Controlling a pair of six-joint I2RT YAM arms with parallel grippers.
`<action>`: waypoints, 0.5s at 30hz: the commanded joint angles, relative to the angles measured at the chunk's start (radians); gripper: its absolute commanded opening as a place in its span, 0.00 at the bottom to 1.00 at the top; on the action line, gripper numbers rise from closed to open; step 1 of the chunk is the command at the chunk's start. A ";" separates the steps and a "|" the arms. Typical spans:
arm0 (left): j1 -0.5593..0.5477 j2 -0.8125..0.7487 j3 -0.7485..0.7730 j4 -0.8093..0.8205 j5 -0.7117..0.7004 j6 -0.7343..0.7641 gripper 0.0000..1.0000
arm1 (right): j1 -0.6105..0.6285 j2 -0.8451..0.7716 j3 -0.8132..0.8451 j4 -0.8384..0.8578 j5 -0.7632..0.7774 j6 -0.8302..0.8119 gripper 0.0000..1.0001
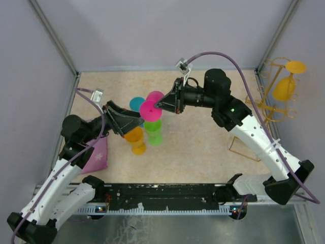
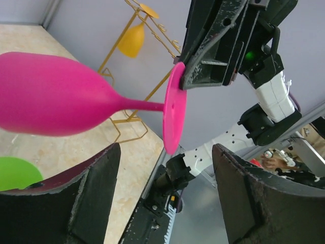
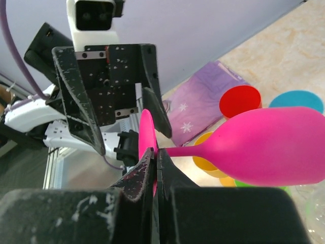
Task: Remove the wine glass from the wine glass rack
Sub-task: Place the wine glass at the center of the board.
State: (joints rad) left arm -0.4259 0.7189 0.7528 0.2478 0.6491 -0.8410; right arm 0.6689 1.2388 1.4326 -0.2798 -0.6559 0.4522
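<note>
A pink wine glass [image 1: 150, 110] hangs upside down in the air over the table's middle. My right gripper [image 3: 156, 152] is shut on the rim of its foot, and the pink bowl [image 3: 274, 145] points away from it. My left gripper [image 2: 166, 152] is open, its two dark fingers standing wide apart just below the stem and foot without touching them. From above, the left gripper [image 1: 136, 121] faces the right gripper [image 1: 163, 104] across the glass. The gold wine glass rack [image 1: 277, 101] stands at the far right with an orange glass [image 1: 284, 86] hanging on it.
Under the pink glass stand a green cup [image 1: 153, 131], an orange cup [image 1: 135, 140] and a blue cup [image 1: 136, 103]. A red cup [image 3: 239, 101] shows beside them. A purple starred cloth [image 1: 96, 155] lies at the left. A thin wire frame [image 1: 244, 147] lies near the right arm.
</note>
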 commanded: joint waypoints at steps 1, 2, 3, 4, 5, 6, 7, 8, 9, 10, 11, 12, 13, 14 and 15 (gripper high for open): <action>-0.038 0.032 0.014 0.078 0.031 -0.026 0.77 | 0.061 0.010 0.069 0.034 0.038 -0.077 0.00; -0.049 0.035 0.014 0.078 0.021 -0.020 0.74 | 0.070 0.014 0.074 0.032 0.040 -0.084 0.00; -0.061 0.035 0.014 0.076 0.011 -0.011 0.71 | 0.075 0.018 0.077 0.033 0.045 -0.087 0.00; -0.067 0.035 0.012 0.069 -0.002 -0.004 0.68 | 0.078 0.020 0.079 0.035 0.045 -0.087 0.00; -0.071 0.035 0.011 0.062 -0.008 0.003 0.65 | 0.081 0.022 0.079 0.040 0.041 -0.086 0.00; -0.075 0.036 0.012 0.054 -0.011 0.008 0.63 | 0.083 0.023 0.080 0.045 0.034 -0.086 0.00; -0.076 0.037 0.011 0.048 -0.011 0.012 0.62 | 0.086 0.024 0.080 0.050 0.027 -0.086 0.00; -0.079 0.038 0.011 0.046 -0.011 0.012 0.60 | 0.088 0.024 0.081 0.054 0.022 -0.086 0.00; -0.080 0.038 0.010 0.045 -0.011 0.013 0.57 | 0.090 0.023 0.080 0.059 0.017 -0.086 0.00; -0.081 0.038 0.010 0.045 -0.011 0.014 0.53 | 0.092 0.021 0.079 0.061 0.013 -0.086 0.00; -0.081 0.037 0.010 0.045 -0.011 0.016 0.49 | 0.093 0.020 0.077 0.065 0.012 -0.087 0.00; -0.081 0.036 0.010 0.045 -0.011 0.018 0.45 | 0.092 0.018 0.074 0.068 0.014 -0.087 0.00; -0.082 0.037 0.010 0.045 -0.011 0.021 0.41 | 0.092 0.016 0.072 0.068 0.017 -0.088 0.00; -0.082 0.035 0.010 0.045 -0.012 0.023 0.38 | 0.092 0.015 0.071 0.067 0.018 -0.090 0.00; -0.083 0.035 0.010 0.045 -0.012 0.024 0.35 | 0.093 0.014 0.071 0.065 0.016 -0.092 0.00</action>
State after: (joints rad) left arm -0.5026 0.7609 0.7528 0.2687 0.6430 -0.8364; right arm 0.7509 1.2659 1.4551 -0.2764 -0.6323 0.3843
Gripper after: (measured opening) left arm 0.397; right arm 0.009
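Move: The pink glass's foot, pinched at its edge by the right fingers, lies about 4 cm ahead and 5 cm right of the left hand, nearly level; the left fingers wait some 7 cm left and 6 cm back of the right hand. Standing some 25 cm below, counted from the left hand: green glass 7 cm ahead, 4 cm right; orange glass 2 cm ahead, 3 cm left; blue glass 14 cm ahead, 2 cm left. Left fingers move 2 cm right, half-closing round the foot; right hand brings it 2 cm left and back. ##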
